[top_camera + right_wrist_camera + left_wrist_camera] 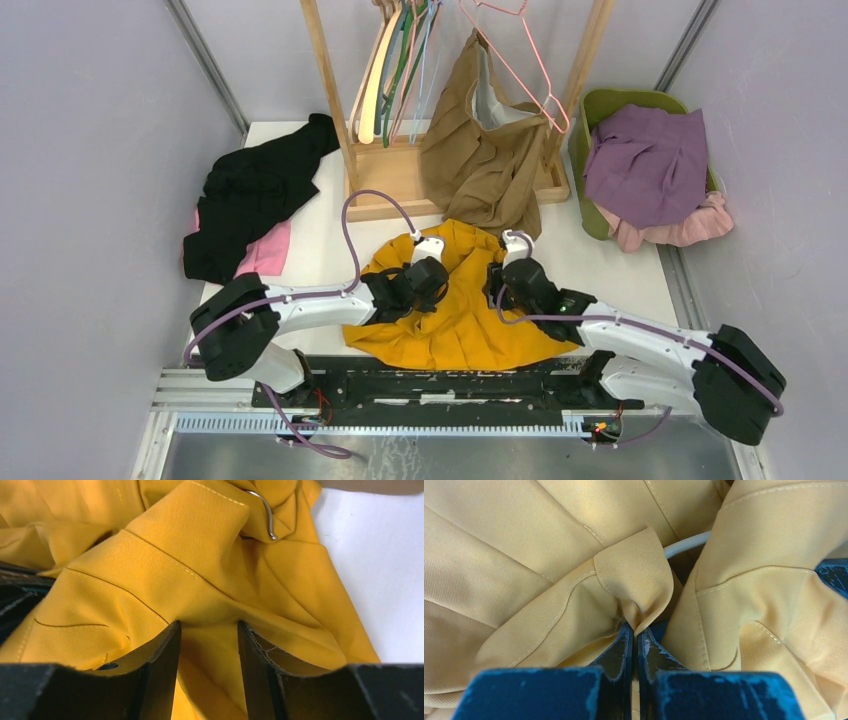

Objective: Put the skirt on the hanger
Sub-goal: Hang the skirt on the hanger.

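The yellow skirt (455, 320) lies crumpled on the white table between both arms. My left gripper (428, 278) is shut on a raised fold of the skirt (549, 540), pinched at the fingertips (635, 630). Behind that fold a short piece of the hanger's pale rod (686, 542) shows. My right gripper (505, 282) moves just above the skirt (190, 555), its jaws (207, 625) apart and empty. The hanger's metal hook (267, 515) pokes out of the cloth beyond. The rest of the hanger is hidden under the skirt.
A wooden rack (330, 90) at the back carries several hangers (395, 60), a pink wire hanger (525, 60) and a brown garment (485, 150). A green basket (585, 150) with purple clothing (650, 160) stands at the right. A black garment (255, 195) lies at the left.
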You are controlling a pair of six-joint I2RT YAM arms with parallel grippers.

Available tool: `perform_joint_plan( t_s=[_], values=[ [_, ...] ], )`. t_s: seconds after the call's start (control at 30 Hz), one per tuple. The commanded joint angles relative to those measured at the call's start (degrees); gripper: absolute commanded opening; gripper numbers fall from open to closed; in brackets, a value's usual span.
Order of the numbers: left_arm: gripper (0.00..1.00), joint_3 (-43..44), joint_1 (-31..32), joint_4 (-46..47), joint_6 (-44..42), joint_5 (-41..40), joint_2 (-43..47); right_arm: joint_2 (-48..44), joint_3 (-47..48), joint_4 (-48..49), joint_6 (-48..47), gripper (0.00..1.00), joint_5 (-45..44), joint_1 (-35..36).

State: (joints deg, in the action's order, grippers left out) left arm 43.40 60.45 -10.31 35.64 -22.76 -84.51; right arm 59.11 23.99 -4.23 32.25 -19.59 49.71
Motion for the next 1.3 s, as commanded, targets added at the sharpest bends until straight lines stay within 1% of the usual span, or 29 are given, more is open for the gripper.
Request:
perform_joint_plan(
  t_s=[0.0,0.17,0.43,0.53,0.7,0.8,0.83,0.9,0.93,1.0,1.1,1.17,1.27],
  values=[
    [0.03,1.1,-0.2,3.5,1.8,0.2,-0.7,3.9,4.6,5.7,-1.1,0.52,3.9,-1.9],
    [0.03,0.9,-0.1,3.4,1.4,0.2,-0.2,4.5,7.2,4.1,-1.6,0.52,2.9,-3.3],
    [0.03,1.2,-0.1,3.4,1.2,0.3,-0.5,1.1,9.6,0.8,-4.5,0.52,2.5,-4.8],
    [0.03,1.3,-0.1,3.7,1.2,0.4,-0.8,3.4,10.8,0.8,-4.9,0.52,4.1,-6.1],
    [0.03,1.5,-0.2,3.5,1.1,0.5,-0.7,8.6,12.2,2.0,-4.4,0.52,9.5,-8.0],
    [0.03,1.7,-0.1,3.4,0.9,0.5,-0.7,11.3,12.9,1.0,-4.0,0.51,11.2,-8.3],
    [0.03,1.7,-0.1,3.4,0.9,0.5,-0.8,11.9,13.1,0.5,-4.0,0.49,11.8,-8.4],
    [0.03,1.8,-0.1,3.4,0.9,0.6,-0.8,11.8,12.4,0.3,-3.5,0.42,11.8,-8.6],
    [0.03,1.8,-0.1,3.4,0.9,0.6,-0.8,11.1,12.0,-0.1,-3.2,0.37,11.5,-8.7],
    [0.03,1.8,-0.2,3.4,1.0,0.7,-0.8,9.7,11.4,-1.3,-3.0,0.31,10.4,-9.0],
    [0.03,1.7,-0.2,3.5,1.0,0.7,-0.7,8.4,11.2,-3.4,-3.4,0.17,9.3,-9.4],
    [0.03,1.8,-0.2,3.5,1.0,0.7,-0.7,7.6,11.0,-4.7,-3.7,0.10,9.2,-9.8],
    [0.03,2.0,-0.1,3.4,1.2,0.7,-0.7,5.5,11.0,-7.5,-3.6,0.04,8.8,-10.1]
  ],
)
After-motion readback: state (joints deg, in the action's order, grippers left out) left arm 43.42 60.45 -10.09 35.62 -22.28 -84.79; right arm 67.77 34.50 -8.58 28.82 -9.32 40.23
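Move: The right hand's open fingers are low over the yellow skirt; the waistband edge they go for lies about 4 cm ahead and 1 cm left, near their own height. The hanger's metal hook shows some 8 cm ahead, hardly off to either side; the left fingers are about 12 cm left and roughly level fore and aft; the brown skirt's hem is about 12 cm ahead and 4 cm right. From the left hand that edge is 4 cm ahead, 10 cm right and slightly higher. With the left hand holding still and keeping its pinch on the waistband, the right hand goes forward over the yellow skirt by about 4.5 cm with open fingers, rising some 4 cm on the way and then dipping almost as far to the waistband edge just short of the hanger's hook. There it tips its fingers slightly more downward and shuts them, pinching the waistband edge between the fingertips, and eases about a centimetre right and a little up with it. ##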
